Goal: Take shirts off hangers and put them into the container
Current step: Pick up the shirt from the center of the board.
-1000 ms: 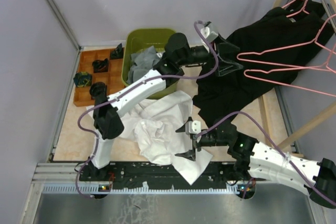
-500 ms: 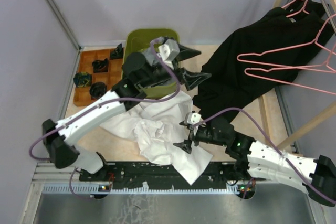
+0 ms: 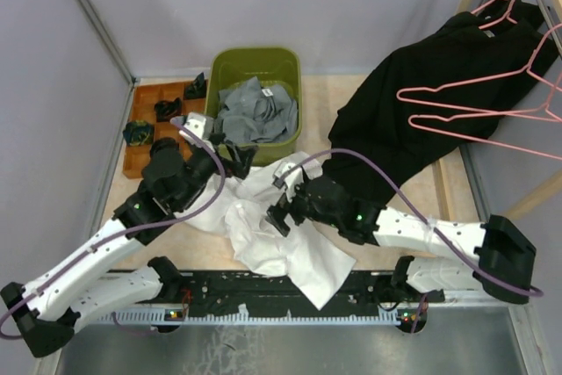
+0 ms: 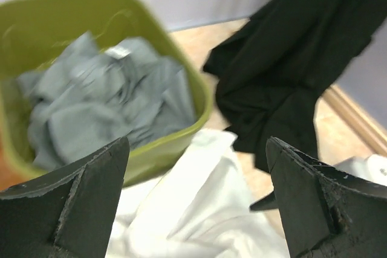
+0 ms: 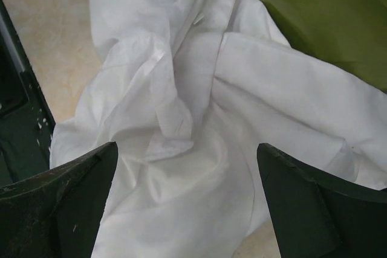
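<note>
The green container (image 3: 290,63) holds a crumpled grey shirt (image 3: 255,111). A white shirt (image 3: 281,239) lies bunched on the table in front of it. A black shirt (image 3: 421,103) hangs from a pink hanger (image 3: 494,6) at the far right and drapes onto the table. Another pink hanger (image 3: 479,107) hangs bare in front of it. My left gripper (image 3: 233,154) is open at the container's front left corner, over the white shirt (image 4: 199,216), with nothing in it. My right gripper (image 3: 277,202) is open just above the white shirt's folds (image 5: 181,113).
A brown wooden tray (image 3: 145,160) with small dark objects sits left of the container. Light wooden rack poles (image 3: 518,208) stand at the right. Purple walls close in the back and sides. A black rail (image 3: 263,292) runs along the near edge.
My left arm swung from the black shirt back across the container to its front left, opening wider. My right gripper moved forward and left over the white shirt.
</note>
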`<state>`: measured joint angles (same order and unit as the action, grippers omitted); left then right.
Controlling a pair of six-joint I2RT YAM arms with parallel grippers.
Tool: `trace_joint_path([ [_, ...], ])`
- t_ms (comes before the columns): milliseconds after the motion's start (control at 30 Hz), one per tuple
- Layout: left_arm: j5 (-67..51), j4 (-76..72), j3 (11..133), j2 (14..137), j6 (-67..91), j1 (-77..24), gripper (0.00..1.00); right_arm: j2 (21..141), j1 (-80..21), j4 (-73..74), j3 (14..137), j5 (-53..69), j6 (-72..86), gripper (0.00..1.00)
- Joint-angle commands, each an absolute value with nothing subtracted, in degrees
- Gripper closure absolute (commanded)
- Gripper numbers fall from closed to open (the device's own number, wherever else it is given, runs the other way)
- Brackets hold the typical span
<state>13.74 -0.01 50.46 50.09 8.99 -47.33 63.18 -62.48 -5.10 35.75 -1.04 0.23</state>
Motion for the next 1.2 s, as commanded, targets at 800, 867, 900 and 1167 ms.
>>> trace_joint_path([
  [800,0.03,27.84,42.49,38.48,24.8,-3.22,0.01,109.65,-63.11,23.37,78.98,-4.91,17.56,0.01],
  [867,2.96,27.86,41.84,36.46,23.96,-3.21,0.01,112.4,-63.27,24.86,79.43,-7.08,17.89,0.01],
  [900,4.52,27.94,41.37,35.05,23.86,-3.21,0.01,113.09,-63.48,24.88,78.91,-8.55,17.76,0.01],
  [1167,9.59,23.94,32.8,25.73,21.67,-3.31,0.01,107.43,-65.31,16.98,68.88,-12.06,11.87,0.65],
])
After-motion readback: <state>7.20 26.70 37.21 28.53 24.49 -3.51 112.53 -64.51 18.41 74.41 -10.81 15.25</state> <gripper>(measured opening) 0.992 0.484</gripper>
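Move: For the open right gripper, the middle of the crumpled white shirt lies about 5 cm ahead, 8 cm to the left and 13 cm below. The green container is some 32 cm farther out than the shirt's middle and roughly level with it sideways; the wooden tray stands about 30 cm farther out than the shirt's middle and 27 cm to its left. From the left gripper, the shirt's middle lies about 5 cm back, 2 cm left and 31 cm below. Swing the open right gripper left and a little forward over the white shirt, then drop it onto the bunched middle, about 13 cm down in all, tipping the fingers steeper. Start closing there so both fingertips nip a fold. Meanwhile carry the left gripper, still open, some 22 cm left and 12 cm down, turning it counter-clockwise and tipping it down, towards the shirt's left end. ##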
